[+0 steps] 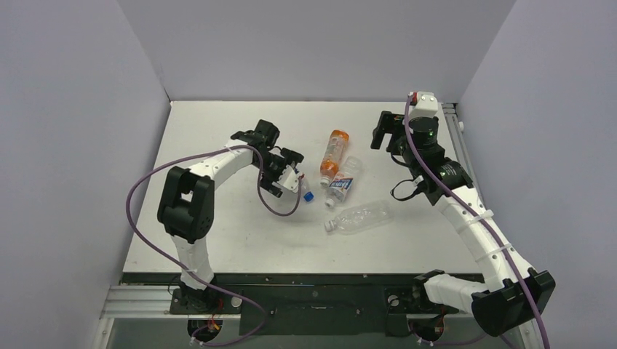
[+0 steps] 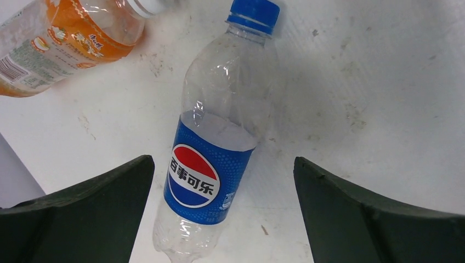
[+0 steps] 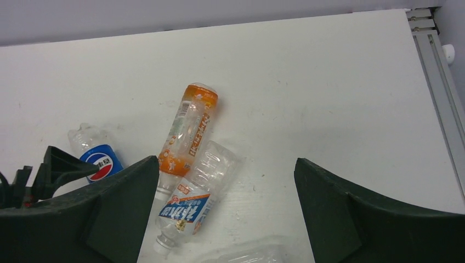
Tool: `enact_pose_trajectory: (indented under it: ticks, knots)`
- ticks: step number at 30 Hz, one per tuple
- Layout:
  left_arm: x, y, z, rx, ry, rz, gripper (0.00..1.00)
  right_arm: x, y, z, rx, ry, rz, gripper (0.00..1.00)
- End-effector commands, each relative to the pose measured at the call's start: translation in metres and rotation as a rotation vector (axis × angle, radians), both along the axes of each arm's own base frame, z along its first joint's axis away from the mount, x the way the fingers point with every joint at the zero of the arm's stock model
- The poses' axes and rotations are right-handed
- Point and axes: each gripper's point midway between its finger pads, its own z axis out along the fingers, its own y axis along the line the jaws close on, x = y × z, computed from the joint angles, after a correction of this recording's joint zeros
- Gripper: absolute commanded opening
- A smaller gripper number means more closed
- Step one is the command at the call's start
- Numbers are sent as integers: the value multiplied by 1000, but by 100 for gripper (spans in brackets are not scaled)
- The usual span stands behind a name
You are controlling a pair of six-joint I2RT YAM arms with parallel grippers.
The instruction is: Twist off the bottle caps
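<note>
A Pepsi bottle [image 2: 211, 159] lies on the table with its blue cap [image 2: 253, 13] on. My left gripper [image 2: 225, 219] hovers open above its lower half, a finger on each side, touching nothing. From above only the blue cap [image 1: 308, 196] peeks out beside the left gripper [image 1: 287, 173]. An orange bottle [image 3: 189, 129], a short bottle with a blue-white label [image 3: 200, 197] and pale cap [image 3: 160, 245], and a plain bottle [image 1: 360, 218] lie in a loose cluster. My right gripper [image 1: 381, 131] hangs open, well above the cluster and to its right.
A grey wall runs along the table's left side and another along the back. A metal rail [image 3: 438, 82] borders the table's right edge. Purple cables loop from both arms; the left one [image 1: 138, 196] sags over the table's left part.
</note>
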Motion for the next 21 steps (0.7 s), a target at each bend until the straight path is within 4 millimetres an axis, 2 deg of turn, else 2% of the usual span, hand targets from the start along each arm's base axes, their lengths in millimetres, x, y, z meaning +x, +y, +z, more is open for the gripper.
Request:
enact_pose_trajectory:
  ticks: [1, 6, 12, 13, 16, 17, 18, 19, 21]
  knots:
    - [36, -12, -9, -3, -200, -110, 97, -7, 4, 31, 16, -74, 23, 88]
    - [65, -15, -25, 37, -229, -91, 97, -8, 11, 40, 38, -89, 54, 88]
    - [70, -22, -36, 72, -183, -105, 97, -7, 16, 36, 50, -81, 80, 87]
    - [67, -20, -39, 89, -166, -109, 94, -6, 18, 36, 55, -79, 86, 87]
    - [57, -18, -45, 119, -136, -116, 75, -4, 23, 33, 69, -71, 102, 86]
    - [50, -16, -50, 129, -116, -114, 71, -3, 26, 32, 80, -67, 110, 86]
    - [46, -15, -47, 128, -112, -106, 65, -1, 28, 30, 84, -62, 114, 86]
    - [38, -12, -52, 135, -93, -103, 64, -2, 31, 30, 95, -60, 122, 86]
    - [30, -9, -44, 124, -97, -83, 60, -1, 36, 30, 115, -59, 134, 86]
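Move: The Pepsi bottle lies on the table with its middle about 4 cm ahead of the open left hand, 2 cm to its right and 6 cm below. Its blue cap points back-right, some 6 cm back and 8 cm right of that hand. At the same level, the orange bottle is roughly 11 cm ahead and 17 cm right, the white-capped grey bottle about 1 cm ahead and 19 cm right. From the right hand, the Pepsi bottle is around 26 cm left, 5 cm ahead and 27 cm below. Forward and down at once, the left hand advances nearly 7 cm and sinks some 5 cm to straddle the Pepsi bottle, then eases back about 1 cm while its fingers, wide open at first, close onto the label from both sides. The wrist tips only slightly, bringing the fingers nearer to straight down. The right hand, empty and open, drifts about 2 cm left. ##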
